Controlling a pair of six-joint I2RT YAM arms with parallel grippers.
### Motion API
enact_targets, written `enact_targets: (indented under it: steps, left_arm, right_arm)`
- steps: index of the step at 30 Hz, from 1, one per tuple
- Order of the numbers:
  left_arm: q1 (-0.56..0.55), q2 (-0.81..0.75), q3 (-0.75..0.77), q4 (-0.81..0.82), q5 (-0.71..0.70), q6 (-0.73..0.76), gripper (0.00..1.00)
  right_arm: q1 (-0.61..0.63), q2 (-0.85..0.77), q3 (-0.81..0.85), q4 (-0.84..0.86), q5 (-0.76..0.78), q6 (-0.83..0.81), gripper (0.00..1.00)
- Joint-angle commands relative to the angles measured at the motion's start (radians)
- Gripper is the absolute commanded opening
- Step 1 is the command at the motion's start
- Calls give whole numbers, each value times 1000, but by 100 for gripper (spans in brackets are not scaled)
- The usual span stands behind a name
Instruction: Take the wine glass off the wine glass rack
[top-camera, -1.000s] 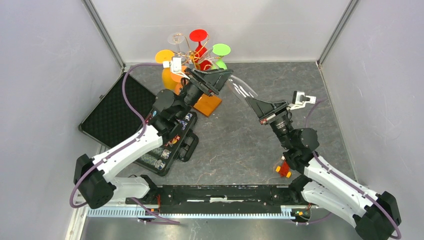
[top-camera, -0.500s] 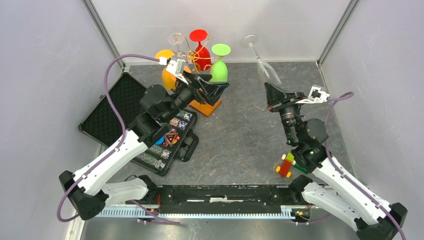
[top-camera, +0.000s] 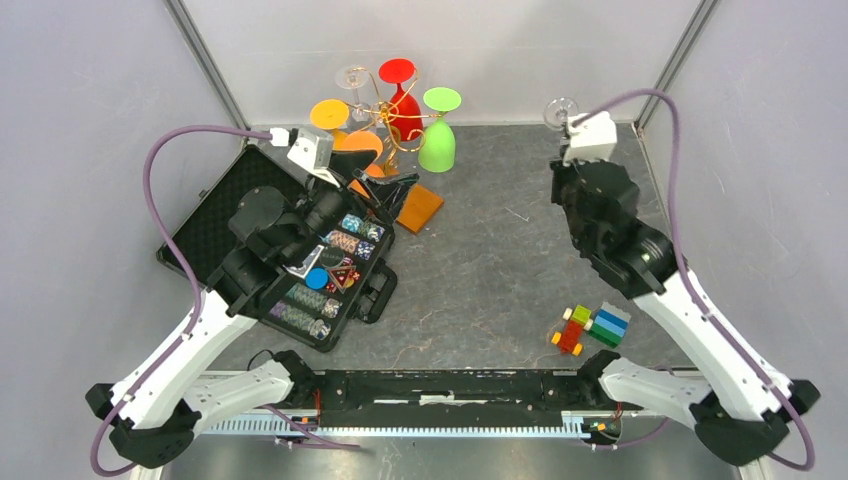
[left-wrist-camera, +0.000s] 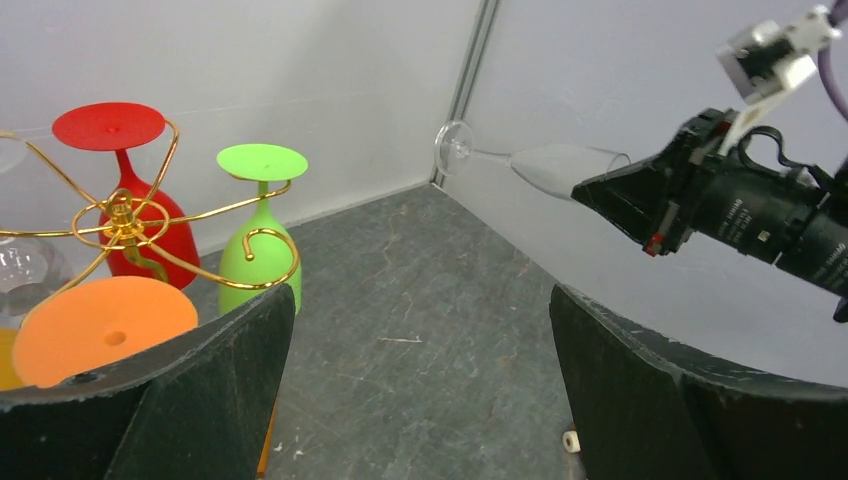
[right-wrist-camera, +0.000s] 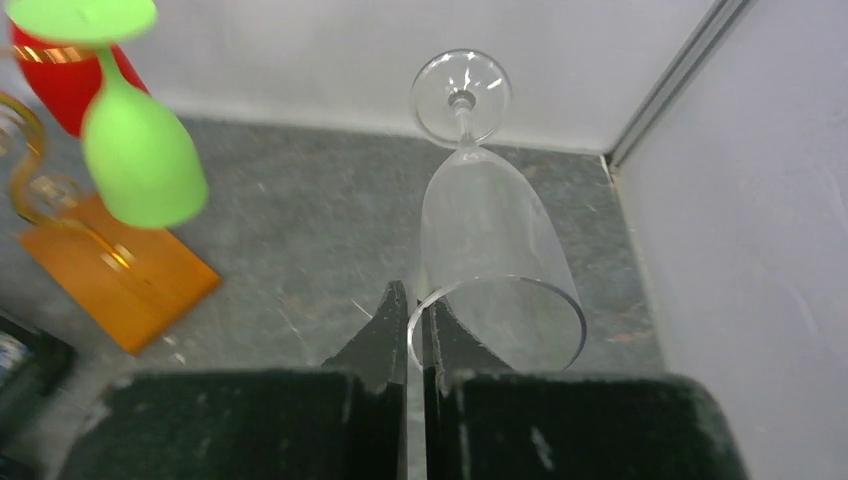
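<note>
My right gripper (right-wrist-camera: 413, 310) is shut on the rim of a clear wine glass (right-wrist-camera: 490, 250), one finger inside the bowl and one outside. The glass is held in the air near the back right corner with its foot (top-camera: 560, 108) towards the back wall, well apart from the wine glass rack (top-camera: 385, 112). The rack's gold wire arms (left-wrist-camera: 120, 215) stand on an orange-brown base (top-camera: 420, 208) and carry red (top-camera: 400, 95), green (top-camera: 438, 140), orange (top-camera: 330, 113) and clear (top-camera: 352, 77) glasses upside down. My left gripper (left-wrist-camera: 420, 300) is open and empty, in front of the rack.
An open black case of poker chips (top-camera: 320, 270) lies under my left arm. Coloured toy bricks (top-camera: 590, 325) sit at the front right. Grey walls close the back and both sides, and the held glass is near the right wall.
The left gripper opened wide and drew back from the clear glass towards the case. The right arm swung the glass up and away to the back right corner.
</note>
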Motion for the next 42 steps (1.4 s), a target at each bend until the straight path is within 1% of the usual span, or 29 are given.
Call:
enact_targets:
  steps: [1,3,9,13,16,18,23,25,30,32,33,35,42]
  left_arm:
    - [3,7,17,-61,-30,94,100]
    - [2,10,26,-79,-31,104,100]
    - [3,-17,-9,-82,-32,104,100]
    - [3,-67,-69,1,-71,80,100]
    - [3,-86,-95,36,-87,76,100]
    - [3,-90,-101,37,-100,74,100]
    - [3,-96,-131,62,-112,68,100]
    - [4,-103,-154,108,-115,65,100]
    - [4,-130,-192,139,-131,43,100]
    - [3,-142,-205,152,-119,32,100]
    - [4,-146,-209,160,-112,31,100]
    - [3,-150,-213,162,-103,29,100]
    - [3,-155,-219,159,-97,8,100]
  right_arm:
    - [-54,109,153,-255,-74,-101,0]
    - [-107,174,239,-329,-180,-107,0]
    - [-278,355,371,-472,-333,-145,0]
    - [-397,498,472,-534,-451,-174,0]
    - [-432,617,583,-583,-482,-186,0]
    - [-444,674,628,-603,-504,-192,0]
    - [-507,730,612,-581,-506,-213,0]
    - [-552,751,592,-580,-498,-214,0]
    - [-632,762,558,-568,-511,-215,0]
    - [-649,777,565,-571,-541,-221,0]
    - [-681,790,585,-581,-555,-218,0]
    - [-700,822,618,-597,-562,-215,0]
    - [-723,860,615,-602,-587,-212,0]
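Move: The right hand, shut on the rim of the clear wine glass, is bound for a bare patch of table by the right wall, roughly 20 cm ahead, 17 cm to its right and 38 cm below. The green glass hangs some 20 cm ahead, 18 cm to its left and 13 cm lower; the rack's middle is 10 cm farther left and 4 cm nearer. Toy blocks lie about 10 cm back and 13 cm right, on the table. From the left hand that patch is about 26 cm ahead, 43 cm right and 45 cm down. Keeping the wine glass pinched at its rim, the right hand sinks about 19 cm while reaching some 13 cm forward, the reach mostly in the first half, and swings about 15 cm right, away from the rack and towards the bare table by the right wall, the wrist tipping down some 50 degrees so the glass's foot swings from facing forward to facing down at the table. The left hand, open and empty, eases about 3 cm left and 3 cm down. ##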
